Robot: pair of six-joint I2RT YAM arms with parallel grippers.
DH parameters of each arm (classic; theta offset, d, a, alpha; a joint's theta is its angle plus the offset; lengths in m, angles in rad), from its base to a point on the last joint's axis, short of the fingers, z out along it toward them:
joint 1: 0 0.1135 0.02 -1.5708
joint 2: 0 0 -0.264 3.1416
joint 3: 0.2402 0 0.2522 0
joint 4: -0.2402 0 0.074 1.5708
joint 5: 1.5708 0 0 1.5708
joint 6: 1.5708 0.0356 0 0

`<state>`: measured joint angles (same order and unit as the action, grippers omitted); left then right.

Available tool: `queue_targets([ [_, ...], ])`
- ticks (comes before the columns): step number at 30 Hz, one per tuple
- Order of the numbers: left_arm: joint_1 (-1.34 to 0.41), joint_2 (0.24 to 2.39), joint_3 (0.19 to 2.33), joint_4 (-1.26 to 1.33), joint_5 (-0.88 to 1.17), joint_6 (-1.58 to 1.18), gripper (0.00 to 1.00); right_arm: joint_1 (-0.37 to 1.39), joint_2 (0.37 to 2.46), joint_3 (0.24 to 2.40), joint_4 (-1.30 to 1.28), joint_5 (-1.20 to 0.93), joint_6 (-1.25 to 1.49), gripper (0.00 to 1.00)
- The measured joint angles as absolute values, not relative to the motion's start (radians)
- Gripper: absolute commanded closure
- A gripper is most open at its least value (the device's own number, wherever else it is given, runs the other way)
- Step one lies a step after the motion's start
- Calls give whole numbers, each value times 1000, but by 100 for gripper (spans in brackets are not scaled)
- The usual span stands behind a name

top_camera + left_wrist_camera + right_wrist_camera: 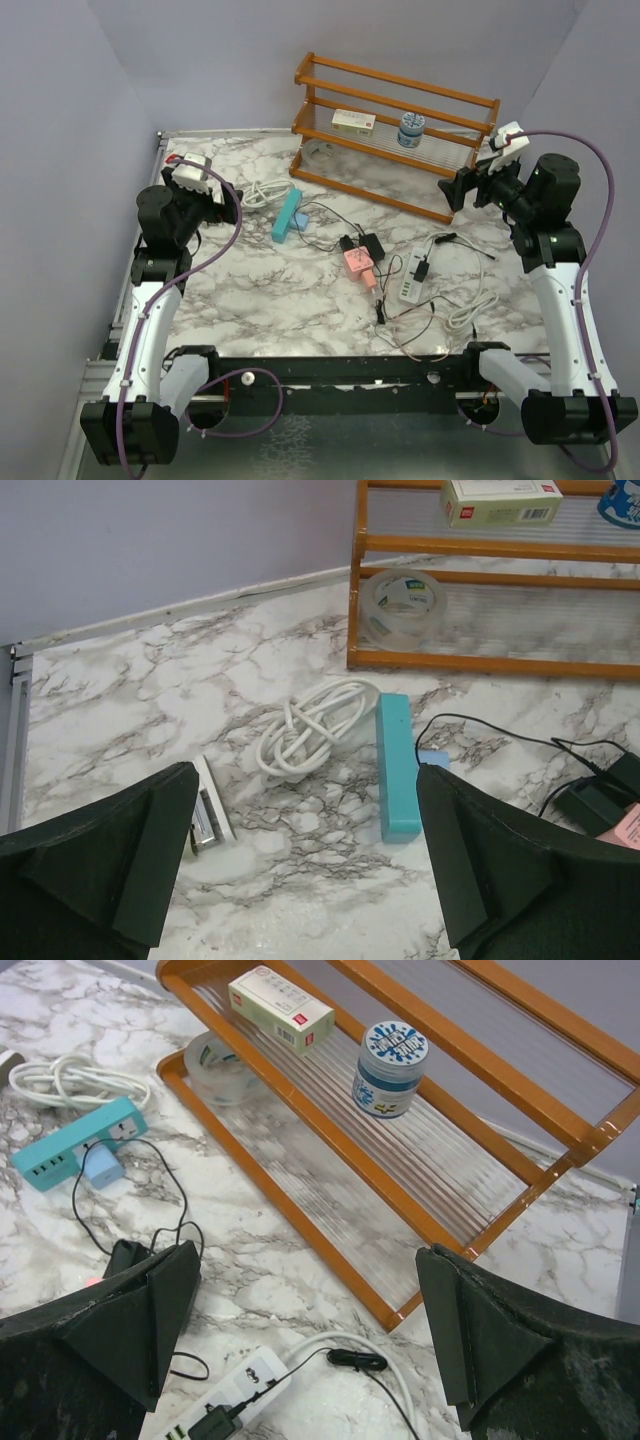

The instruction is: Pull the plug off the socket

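A teal socket strip (288, 214) lies on the marble table with a light blue plug (300, 223) in its side; both show in the left wrist view as the strip (397, 765) and the plug (433, 756). A white socket strip (410, 285) near the middle carries a black plug (422, 268), seen close in the right wrist view as the strip (225, 1405) and the plug (212, 1425). My left gripper (305, 870) hangs open above the table, left of the teal strip. My right gripper (310, 1320) is open, high above the white strip.
A wooden rack (400, 130) at the back holds a box (354, 122), a jar (411, 130) and a tape roll (402, 604). A coiled white cable (310, 725) lies beside the teal strip. A pink adapter (357, 262), black adapters (362, 243) and thin wires lie mid-table.
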<state>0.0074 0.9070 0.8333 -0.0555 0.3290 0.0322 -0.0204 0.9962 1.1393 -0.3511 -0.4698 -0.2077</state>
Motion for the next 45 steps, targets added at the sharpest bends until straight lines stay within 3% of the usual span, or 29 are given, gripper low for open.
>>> queue_targets([
  [19, -4, 921, 862, -215, 481, 252, 1, -19, 1056, 1335, -556, -566, -430, 0],
  [30, -317, 1125, 837, -296, 348, 406, 1, 177, 1133, 1242, -537, -572, -518, 0],
  [38, -336, 1233, 725, -180, 286, 405, 1, 350, 1215, 1122, -473, -527, -563, 0],
  [45, -336, 1362, 731, -99, 233, 369, 3, 366, 1225, 983, -376, -610, -538, 0],
])
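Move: The teal socket lies about 14 cm ahead of the left hand, 9 cm to its right and 28 cm below. The blue plug sits at the socket's right side, some 5 cm right of its middle; the white cable coil is about 21 cm ahead of the left hand, straight on. From the right hand the blue plug is roughly 13 cm ahead, 38 cm left and 33 cm down; the black adapter is 6 cm ahead and 17 left, the pink socket 1 ahead and 21 left. Sink the open left gripper some 20 cm and carry it about 9 cm right towards the near end of the teal socket, tipping its fingers down and swinging them clockwise, then easing slightly forward. Lift the open right gripper briefly, then bring it down and left, about 14 cm each way, to above the pink socket's right side, swinging counter-clockwise so the fingers point towards the blue plug; touch nothing. ##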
